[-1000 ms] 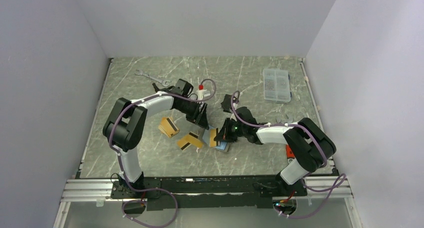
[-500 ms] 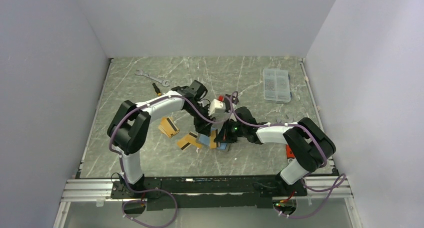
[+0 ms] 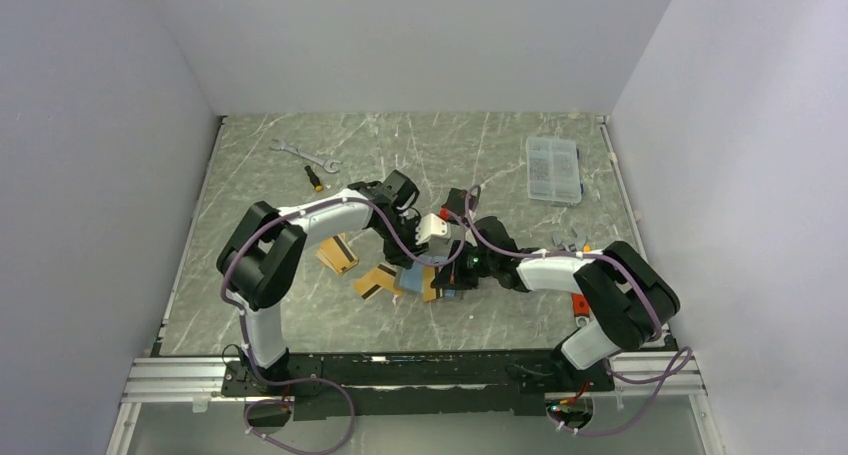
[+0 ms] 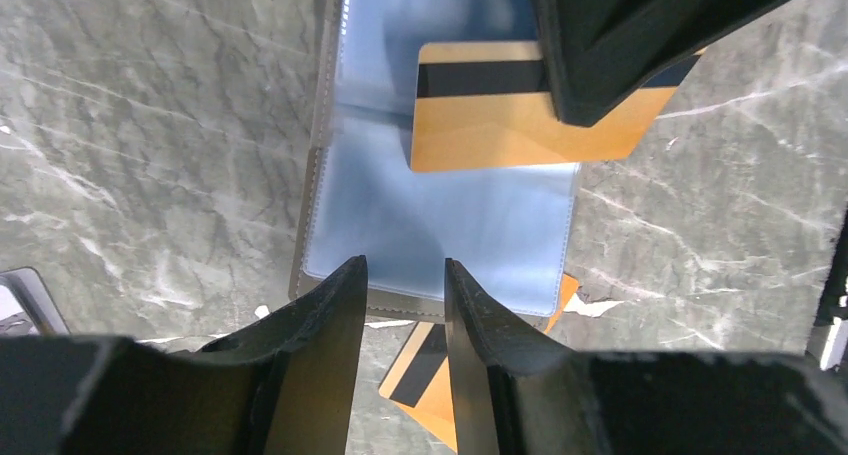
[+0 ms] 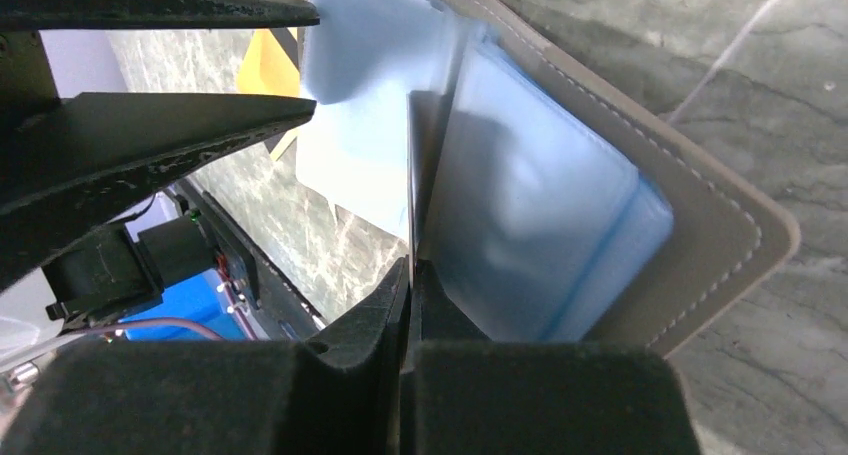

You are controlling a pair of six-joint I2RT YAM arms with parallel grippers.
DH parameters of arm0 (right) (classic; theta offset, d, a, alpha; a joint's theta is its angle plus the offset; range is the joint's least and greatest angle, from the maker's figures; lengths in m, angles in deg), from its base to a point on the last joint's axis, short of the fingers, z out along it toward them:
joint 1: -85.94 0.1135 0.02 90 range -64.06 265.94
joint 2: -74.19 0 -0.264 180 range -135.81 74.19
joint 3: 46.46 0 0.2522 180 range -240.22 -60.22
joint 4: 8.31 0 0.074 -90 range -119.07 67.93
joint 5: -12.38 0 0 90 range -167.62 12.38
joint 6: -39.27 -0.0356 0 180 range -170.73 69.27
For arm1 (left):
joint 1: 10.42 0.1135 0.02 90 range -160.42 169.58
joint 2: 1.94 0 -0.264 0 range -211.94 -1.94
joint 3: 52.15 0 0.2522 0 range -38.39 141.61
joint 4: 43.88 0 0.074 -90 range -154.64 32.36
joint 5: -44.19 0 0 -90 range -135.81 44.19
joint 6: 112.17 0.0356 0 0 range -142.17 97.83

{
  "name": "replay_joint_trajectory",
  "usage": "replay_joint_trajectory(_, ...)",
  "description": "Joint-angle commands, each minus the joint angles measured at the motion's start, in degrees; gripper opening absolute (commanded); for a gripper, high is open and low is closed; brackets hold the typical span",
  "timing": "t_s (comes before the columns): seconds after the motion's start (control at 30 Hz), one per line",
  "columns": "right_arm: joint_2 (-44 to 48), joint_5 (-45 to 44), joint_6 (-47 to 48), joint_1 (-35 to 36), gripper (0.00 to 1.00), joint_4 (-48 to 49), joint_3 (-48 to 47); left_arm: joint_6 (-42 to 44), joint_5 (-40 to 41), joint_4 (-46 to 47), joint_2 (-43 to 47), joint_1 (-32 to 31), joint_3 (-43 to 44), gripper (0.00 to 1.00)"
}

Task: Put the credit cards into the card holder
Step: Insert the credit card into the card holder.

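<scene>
The card holder (image 4: 440,225) lies open on the table, pale blue sleeves up, grey-taupe rim (image 5: 720,225) showing. My right gripper (image 5: 410,275) is shut on a gold-orange credit card (image 4: 490,125) with a black stripe, held on edge (image 5: 412,175) over the sleeves. My left gripper (image 4: 403,270) is open and empty, just above the holder's near edge. Another gold card (image 4: 430,375) lies partly under that edge. In the top view both grippers (image 3: 428,260) (image 3: 452,270) meet over the holder (image 3: 447,293).
Several loose gold cards (image 3: 338,253) (image 3: 378,281) lie left of the holder. A wrench (image 3: 305,155) and a small screwdriver (image 3: 314,178) lie at the back left. A clear compartment box (image 3: 553,170) stands at the back right.
My left arm has turned and lowered its gripper, which now hangs over the holder beside the right gripper. The right gripper has kept its card at the holder.
</scene>
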Motion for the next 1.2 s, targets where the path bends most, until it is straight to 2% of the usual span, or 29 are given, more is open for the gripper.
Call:
replay_joint_trajectory(0.0, 2.15, 0.25, 1.34, -0.95, 0.0, -2.77, 1.03, 1.01, 6.03, 1.17, 0.25, -2.7, -0.81, 0.4)
replay_joint_trajectory(0.3, 6.13, 1.26, 2.84, -3.0, 0.0, -4.5, 2.46, -0.42, 8.49, 1.21, 0.42, -7.58, -3.52, 0.4)
replay_joint_trajectory(0.47, 8.36, -0.3, 3.31, -4.25, 0.0, -5.49, 1.27, -0.25, 10.51, 1.22, 0.61, -7.76, -5.27, 0.4)
replay_joint_trajectory(0.8, 3.67, -1.89, 3.02, -3.76, 0.0, -3.75, 0.03, -0.74, 12.41, 1.67, 0.92, -7.8, -6.64, 0.41)
replay_joint_trajectory(1.0, 5.49, -4.96, 3.68, -3.66, 0.3, -8.24, -1.3, -1.33, 12.25, 1.87, 1.33, -7.7, -7.12, 0.41)
replay_joint_trajectory(1.07, 6.55, -6.0, 4.45, -3.76, 0.36, -10.78, -1.88, -1.52, 11.95, 1.86, 1.42, -7.68, -7.14, 0.4)
replay_joint_trajectory(1.17, 7.77, -6.61, 5.34, -3.99, 0.37, -13.65, -2.38, -1.65, 11.76, 2.18, 1.64, -7.73, -7.41, 0.4)
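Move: The open holder's middle lies about 6 cm to the left hand's right, 2 cm back and 3 cm below it; this hand is over the left leaf. From the right hand, which already pinches the gold card, the holder's middle is roughly 3 cm ahead, 1 cm left and 2 cm down. Loose orange cards lie some 6 cm left of the left hand and 3 cm back; the black cards are about 17 cm ahead and 3 cm right of the right hand. Back about 2.5 cm and down 2 cm goes the left hand, fingers staying part open, onto the holder's left leaf, where it then stays, pressing it. Meanwhile the right hand draws the pinched card some 2.5 cm right, raises it about 1 cm, lowers it back into the fold, then opens about a third and lets go, edging forward. ##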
